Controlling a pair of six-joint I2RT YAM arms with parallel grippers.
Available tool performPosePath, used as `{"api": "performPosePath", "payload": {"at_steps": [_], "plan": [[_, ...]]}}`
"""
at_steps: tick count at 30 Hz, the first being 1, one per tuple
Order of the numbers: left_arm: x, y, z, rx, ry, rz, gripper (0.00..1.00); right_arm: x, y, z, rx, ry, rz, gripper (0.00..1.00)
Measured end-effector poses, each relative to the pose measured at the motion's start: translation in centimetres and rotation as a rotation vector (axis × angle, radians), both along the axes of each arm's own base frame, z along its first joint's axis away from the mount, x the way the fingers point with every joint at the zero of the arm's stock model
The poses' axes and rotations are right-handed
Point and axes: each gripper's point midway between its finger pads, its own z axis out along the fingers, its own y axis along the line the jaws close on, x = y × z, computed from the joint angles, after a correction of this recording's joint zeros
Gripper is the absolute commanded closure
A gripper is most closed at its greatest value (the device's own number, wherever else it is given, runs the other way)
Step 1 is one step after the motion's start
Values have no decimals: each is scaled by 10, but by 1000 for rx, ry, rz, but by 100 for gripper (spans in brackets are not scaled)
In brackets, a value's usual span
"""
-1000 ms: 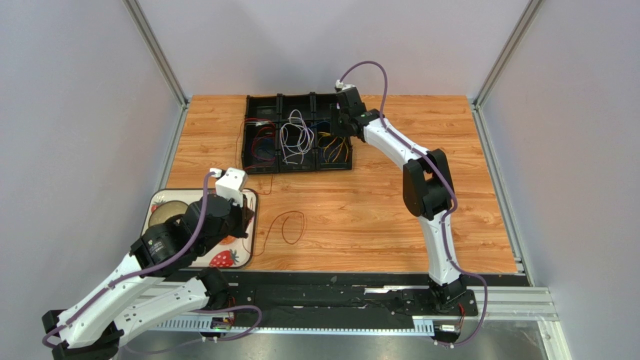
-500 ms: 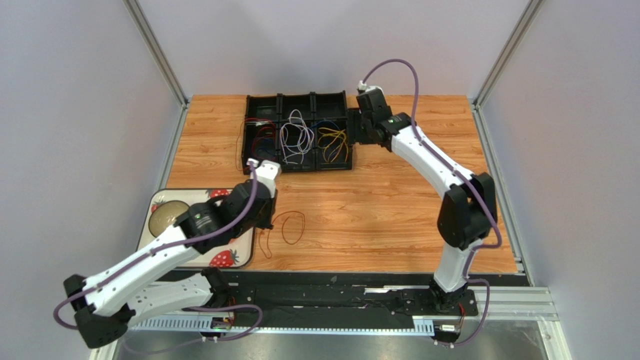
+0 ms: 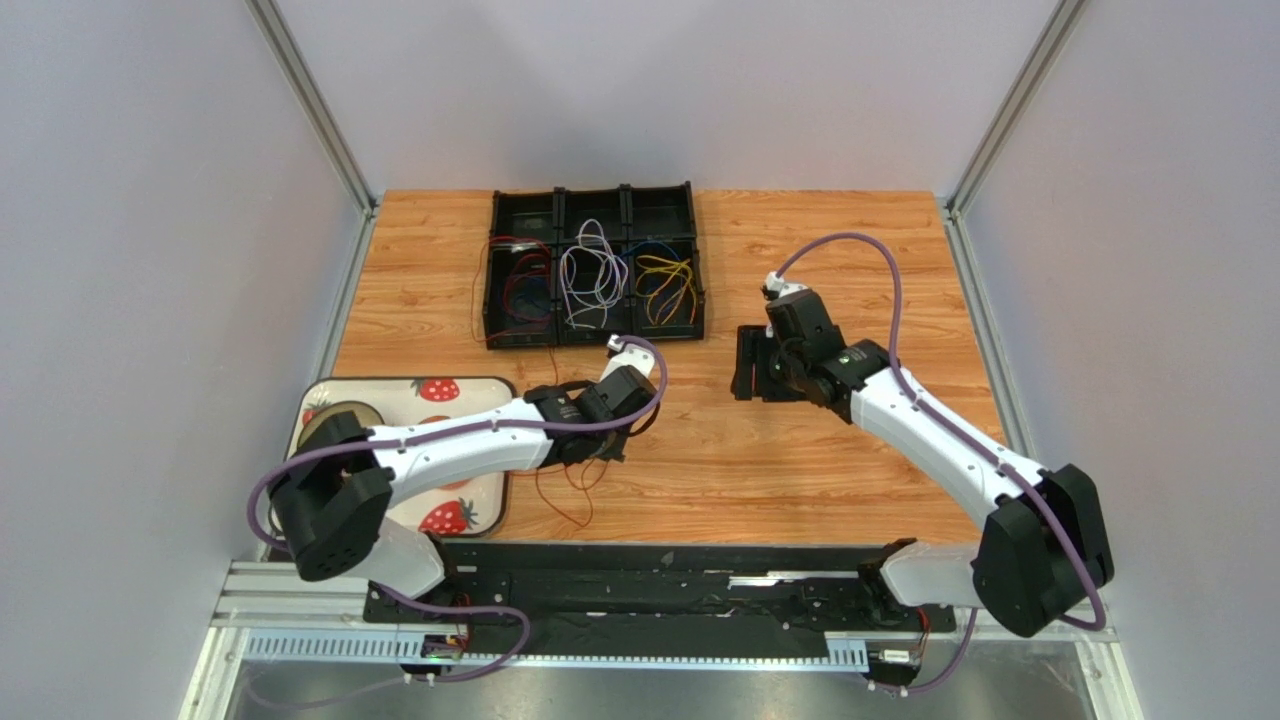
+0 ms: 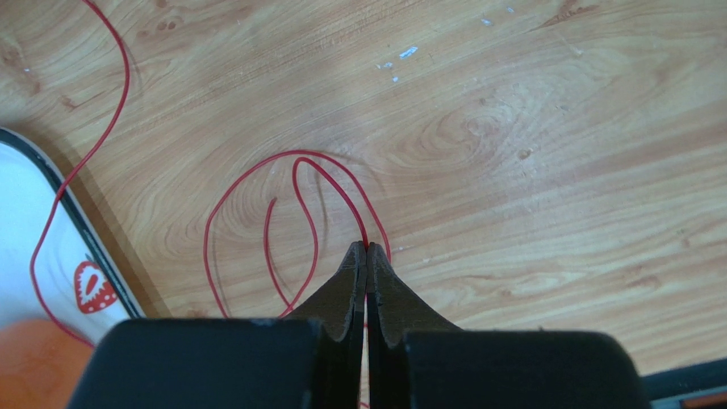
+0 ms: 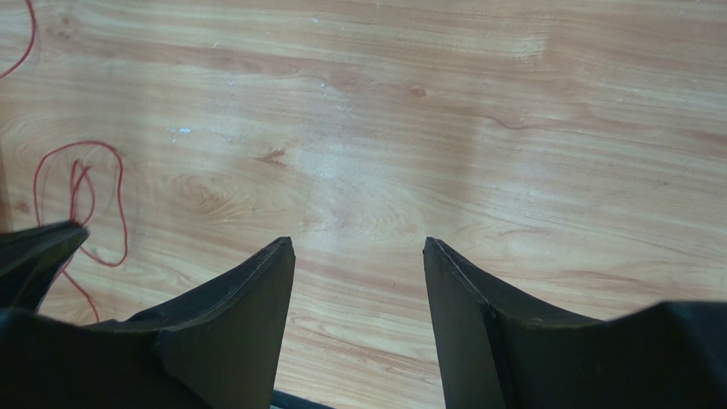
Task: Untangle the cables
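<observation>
A loose red cable (image 4: 256, 204) lies in loops on the wooden table, just right of the strawberry tray; it also shows in the top view (image 3: 583, 483) and at the left of the right wrist view (image 5: 85, 196). My left gripper (image 4: 367, 246) is shut on this red cable at the loop's right side, low over the table, and it shows in the top view (image 3: 576, 446). My right gripper (image 5: 358, 247) is open and empty above bare wood at mid table (image 3: 747, 365). More cables lie in a black compartment tray (image 3: 594, 336): red ones (image 3: 519, 279), white and lilac ones (image 3: 594, 270), yellow and blue ones (image 3: 669, 285).
A white strawberry-print tray (image 3: 316, 393) with a round dish sits at the near left; its edge shows in the left wrist view (image 4: 51, 247). My left gripper's tip (image 5: 34, 251) shows at the left edge of the right wrist view. Metal posts frame the table's far corners.
My left arm swung right from over the strawberry tray, already shut on the red cable. My right arm pulled back from the black tray to mid table.
</observation>
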Motion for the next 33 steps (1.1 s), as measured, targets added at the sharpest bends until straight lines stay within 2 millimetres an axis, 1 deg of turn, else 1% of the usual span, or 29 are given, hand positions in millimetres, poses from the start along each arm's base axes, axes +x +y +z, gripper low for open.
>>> {"api": "performPosePath", "payload": {"at_steps": [2,5,7,8,11,12,17,24,33], "plan": [[3,-2,-7,10,1,8,100,-5,2,3,15,-7,10,39],[7,-4,-15,18,-3,25,95,-7,3,14,40,-35,16,39],[9,-4,-22,28,-1,39,86,-7,4,21,57,-55,17,39],[9,-4,-25,33,2,45,78,-7,4,23,62,-61,18,39],[9,-3,-32,47,9,62,68,-7,4,28,71,-76,19,39],[10,-3,-33,47,7,68,67,-7,4,29,72,-77,19,39],[11,-2,-32,43,-1,86,66,-8,5,28,73,-77,20,39],[12,-2,-32,38,-4,100,68,-9,6,27,80,-70,26,40],[8,-3,-43,39,28,122,68,-11,10,27,91,-64,40,40]]}}
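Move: The left gripper still pinches a strand of the red cable, about 6 cm above the table. The cable's loose loops lie roughly 5 cm to its left and 2 cm back. The orange cup is some 22 cm left and 2 cm ahead, and the black box's middle about 30 cm ahead and 4 cm left, both a few centimetres lower than the hand. From the right hand, the loops lie about 25 cm left, 7 cm back and 11 cm below. Bring the left gripper down about 3 cm and a touch forward, beside the red loops, opening the fingers to about a third so they let go of the pinched strand. Pause there with the fingers apart, then sink another centimetre towards the cable. Raise the open, empty right gripper about 2.5 cm, then hold it there. ##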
